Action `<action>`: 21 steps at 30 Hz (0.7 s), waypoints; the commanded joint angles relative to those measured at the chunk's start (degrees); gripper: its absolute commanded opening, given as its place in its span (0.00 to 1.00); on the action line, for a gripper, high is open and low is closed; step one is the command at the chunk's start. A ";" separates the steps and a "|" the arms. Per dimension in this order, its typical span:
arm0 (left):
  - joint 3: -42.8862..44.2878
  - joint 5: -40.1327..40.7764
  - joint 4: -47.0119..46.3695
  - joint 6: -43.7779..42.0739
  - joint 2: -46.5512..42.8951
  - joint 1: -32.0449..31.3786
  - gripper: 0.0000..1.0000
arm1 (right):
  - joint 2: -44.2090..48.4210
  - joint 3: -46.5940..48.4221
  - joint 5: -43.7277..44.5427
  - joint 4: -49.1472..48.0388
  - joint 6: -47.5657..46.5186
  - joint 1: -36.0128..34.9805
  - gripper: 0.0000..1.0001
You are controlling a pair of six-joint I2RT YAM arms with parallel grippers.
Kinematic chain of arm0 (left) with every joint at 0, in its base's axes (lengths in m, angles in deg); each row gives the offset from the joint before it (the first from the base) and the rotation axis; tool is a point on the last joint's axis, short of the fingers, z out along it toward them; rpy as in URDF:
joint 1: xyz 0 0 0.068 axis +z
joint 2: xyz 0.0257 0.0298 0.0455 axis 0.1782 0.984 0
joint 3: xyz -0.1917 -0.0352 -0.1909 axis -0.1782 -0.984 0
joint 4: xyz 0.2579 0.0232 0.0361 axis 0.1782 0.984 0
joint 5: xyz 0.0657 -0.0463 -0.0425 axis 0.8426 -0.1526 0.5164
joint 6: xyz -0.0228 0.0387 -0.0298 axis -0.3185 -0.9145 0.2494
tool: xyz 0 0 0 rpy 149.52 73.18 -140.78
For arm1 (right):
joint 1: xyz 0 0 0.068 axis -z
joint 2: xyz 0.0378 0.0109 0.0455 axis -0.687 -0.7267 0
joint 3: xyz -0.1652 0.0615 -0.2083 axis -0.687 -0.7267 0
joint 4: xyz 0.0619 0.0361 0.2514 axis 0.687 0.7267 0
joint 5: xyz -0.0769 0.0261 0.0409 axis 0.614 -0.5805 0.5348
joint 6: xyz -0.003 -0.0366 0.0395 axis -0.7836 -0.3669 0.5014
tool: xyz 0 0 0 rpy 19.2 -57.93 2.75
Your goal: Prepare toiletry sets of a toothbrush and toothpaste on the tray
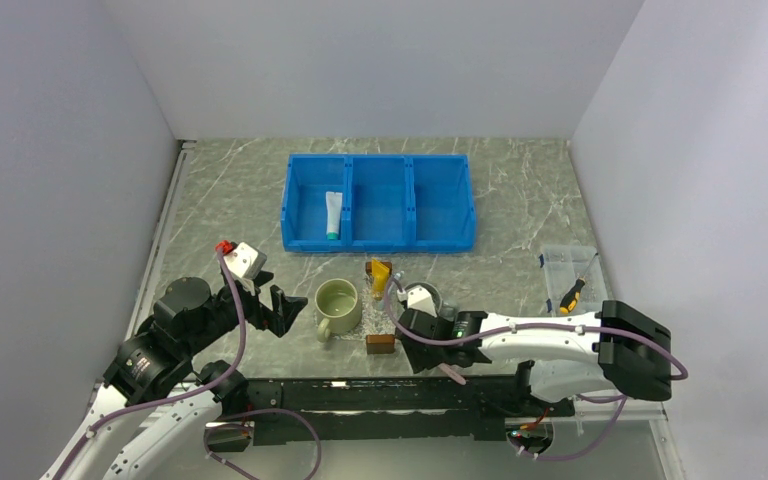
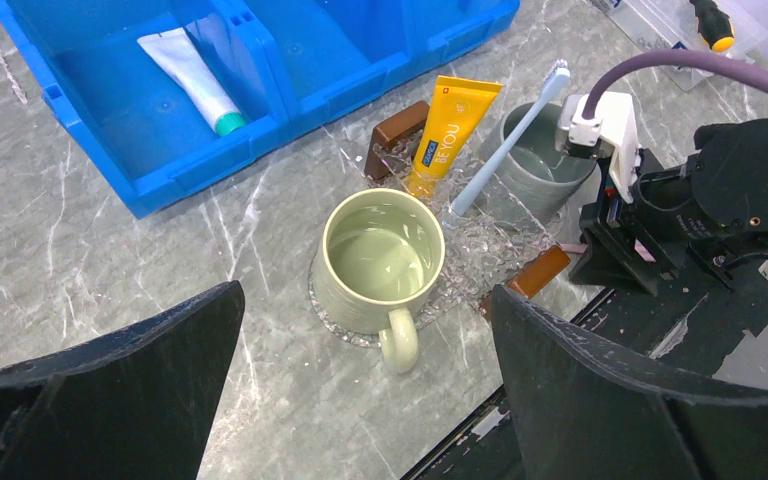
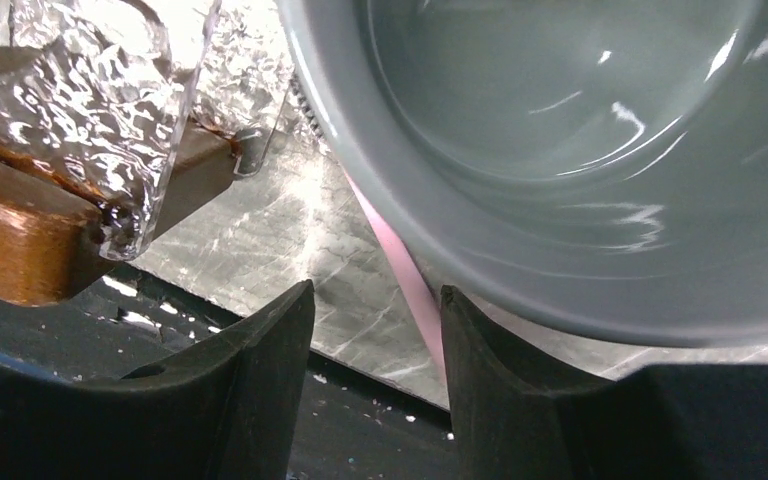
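The clear glittery tray has a brown handle at each end and carries a green mug, a grey mug, the yellow toothpaste and a pale blue toothbrush that leans on the grey mug. A pink toothbrush lies on the table, running under the grey mug. My right gripper stands open astride its handle, which lies close to the right finger. A white toothpaste lies in the blue bin's left compartment. My left gripper hovers wide open, empty, near the green mug.
The blue three-compartment bin stands behind the tray. A clear box holding a screwdriver sits at the right. A brown block forms the handle at the tray's edge. The table's near edge runs just below my right fingers.
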 commanded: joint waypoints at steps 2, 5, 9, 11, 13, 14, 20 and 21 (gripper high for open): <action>0.08 -0.04 -1.32 -0.02 0.03 -0.20 0.99 | -1.12 -0.16 -1.00 -1.04 1.77 -1.55 0.50; 0.09 0.04 -1.32 0.07 -0.03 -0.16 0.99 | -1.03 -0.28 -1.01 -0.82 2.57 -2.26 0.46; 0.08 -0.03 -1.32 0.12 -0.09 -0.19 0.99 | -0.94 -0.64 -0.62 -0.19 3.48 -2.82 0.41; 0.09 -0.03 -1.32 0.14 -0.07 -0.20 0.99 | -1.14 -0.60 -0.40 0.34 3.88 -2.93 0.35; 0.06 0.03 -1.28 0.10 -0.07 -0.20 0.99 | -1.35 -0.51 -0.52 0.67 4.23 -3.14 0.31; 0.08 0.04 -1.31 0.13 -0.15 -0.19 0.99 | -1.40 -0.60 -0.52 0.80 4.37 -3.32 0.29; 0.09 0.04 -1.32 0.21 -0.29 -0.20 0.99 | -1.43 -1.09 -0.52 1.64 5.52 -4.55 0.19; 0.09 0.05 -1.28 0.23 -0.33 -0.20 0.99 | -1.66 -1.07 -0.56 1.92 5.70 -4.87 0.17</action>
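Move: Just ahead of the right hand and a centimetre or so to its right is the middle of the pink toothbrush, about 1 cm below the finger pads, its handle slanting back and right. The grey mug stands roughly 8 cm straight ahead of this hand, and the brown block some 8 cm to its left and 1 cm farther out. From the idle left hand, the pink toothbrush lies about 25 cm to the right, 5 cm back and 24 cm below. Drawing back about 2 cm, away from the grey mug and towards the table's front edge, the right hand stays low over the table, with barely any sink or turn. Its half-open fingers close most of the way as it goes, the right-hand finger sweeping the pink handle inward until both tips pinch it near its middle. ##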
